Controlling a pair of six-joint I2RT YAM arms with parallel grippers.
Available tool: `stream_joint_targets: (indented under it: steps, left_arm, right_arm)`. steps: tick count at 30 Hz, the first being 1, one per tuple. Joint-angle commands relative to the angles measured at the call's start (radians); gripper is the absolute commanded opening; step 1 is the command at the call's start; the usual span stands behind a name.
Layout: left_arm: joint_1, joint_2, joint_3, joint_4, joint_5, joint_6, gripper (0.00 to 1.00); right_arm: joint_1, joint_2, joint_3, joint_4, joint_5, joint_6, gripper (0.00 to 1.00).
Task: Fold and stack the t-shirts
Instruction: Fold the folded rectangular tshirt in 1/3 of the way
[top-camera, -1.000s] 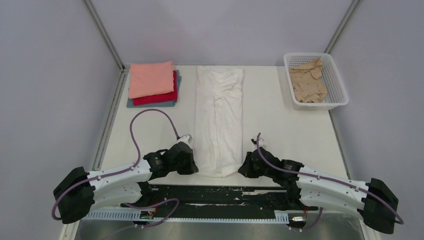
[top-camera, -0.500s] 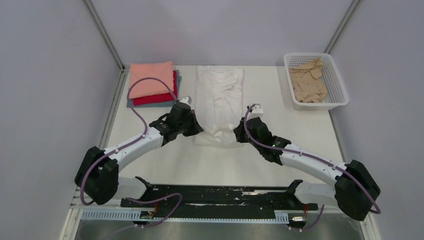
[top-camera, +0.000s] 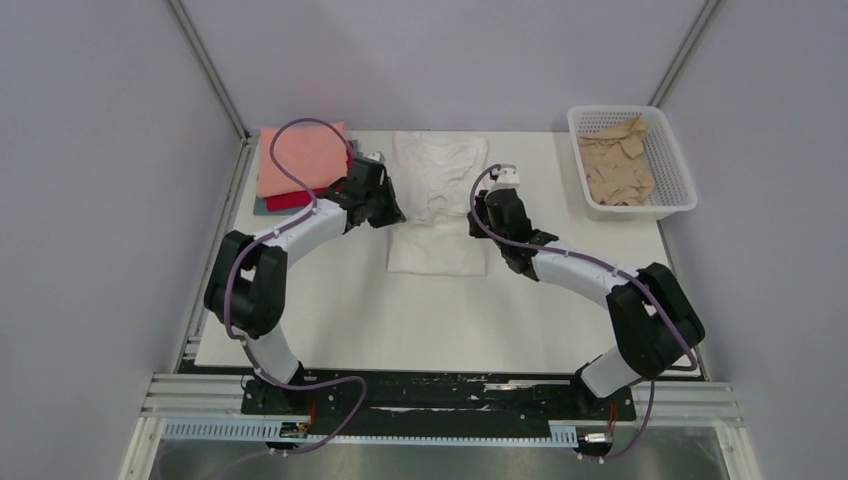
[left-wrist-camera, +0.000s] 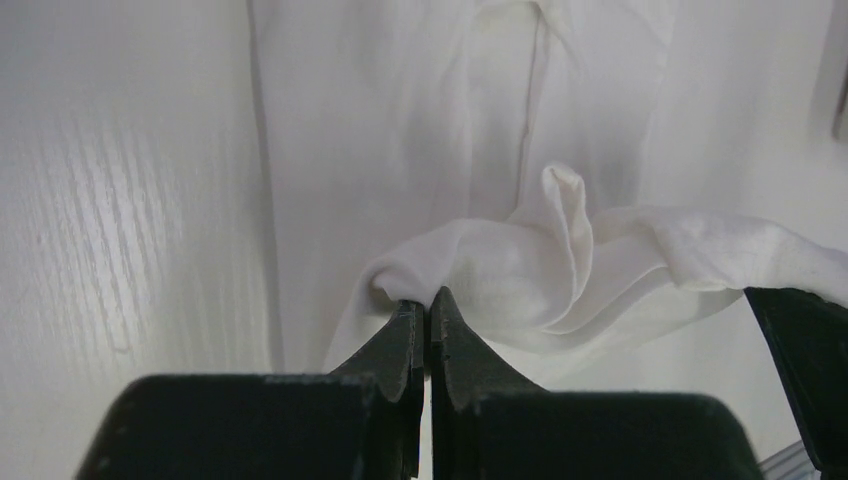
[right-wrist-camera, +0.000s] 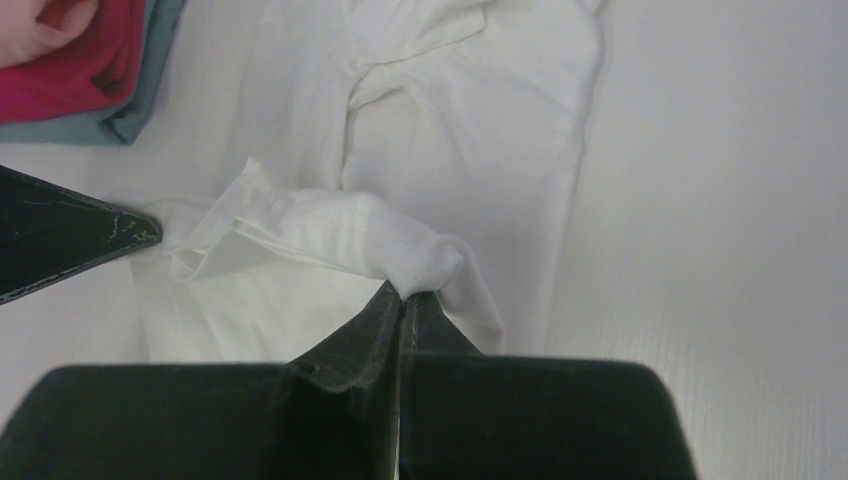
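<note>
The white t-shirt (top-camera: 437, 245) lies in the middle of the table, its near part doubled back over itself. My left gripper (top-camera: 392, 214) is shut on the left corner of the lifted hem (left-wrist-camera: 470, 270), and my right gripper (top-camera: 474, 218) is shut on the right corner (right-wrist-camera: 420, 255). The hem sags in a bunched band between the two grippers, above the shirt's flat part (right-wrist-camera: 470, 130). At the back left a salmon-pink t-shirt (top-camera: 295, 158) tops a red one (right-wrist-camera: 80, 70) and a grey-blue one (right-wrist-camera: 135, 112). A tan t-shirt (top-camera: 615, 165) lies crumpled in the basket.
The white lattice basket (top-camera: 682, 198) stands at the back right. The left arm's cable (top-camera: 300, 130) loops over the folded stack. Metal frame rails run along the table's left edge (top-camera: 215, 250) and near edge.
Both arms have swung from the near edge towards the back of the table, carrying the white shirt's near hem with them and folding the shirt over itself.
</note>
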Motion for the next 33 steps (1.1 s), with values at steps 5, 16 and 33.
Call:
stream_joint_targets:
  steps: [5,16,33]
  left_arm:
    - [0.032,0.130,0.136,-0.033,-0.016,0.055,0.02]
    - [0.063,0.248,0.244,-0.070,-0.024,0.078,0.31]
    - [0.073,-0.109,-0.090,-0.021,-0.088,0.020,1.00]
  right_arm:
    - [-0.071,0.136,0.094,0.106,-0.101,-0.026,0.00]
    - [-0.128,0.263,0.146,0.133,-0.155,-0.006,0.04]
    - [-0.138,0.141,0.077,0.109,-0.634,0.054,1.00]
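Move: Each hand still pinches one corner of the lifted near edge of the white t-shirt. That corner's landing spot on the shirt is about 6 cm straight ahead of each hand, some 5 cm below the left and 6 below the right. From the left hand, the middle of the new fold lies roughly 9 cm back, 7 to the right and 5 down. The stack of folded shirts is some 12 cm ahead, 20 to the left and 3 down. Side by side, both hands carry the pinched edge forward and down over the shirt, about 5 cm forward and 4 down for the left and slightly more each way for the right, easing in to lay the flap a third of the way in. Near the low point both grippers spread wide and let go of their corners, then rise a little and draw back some 4 cm over the flap, the left also shifting outward about 3 cm and the right tipping its fingers further down. ##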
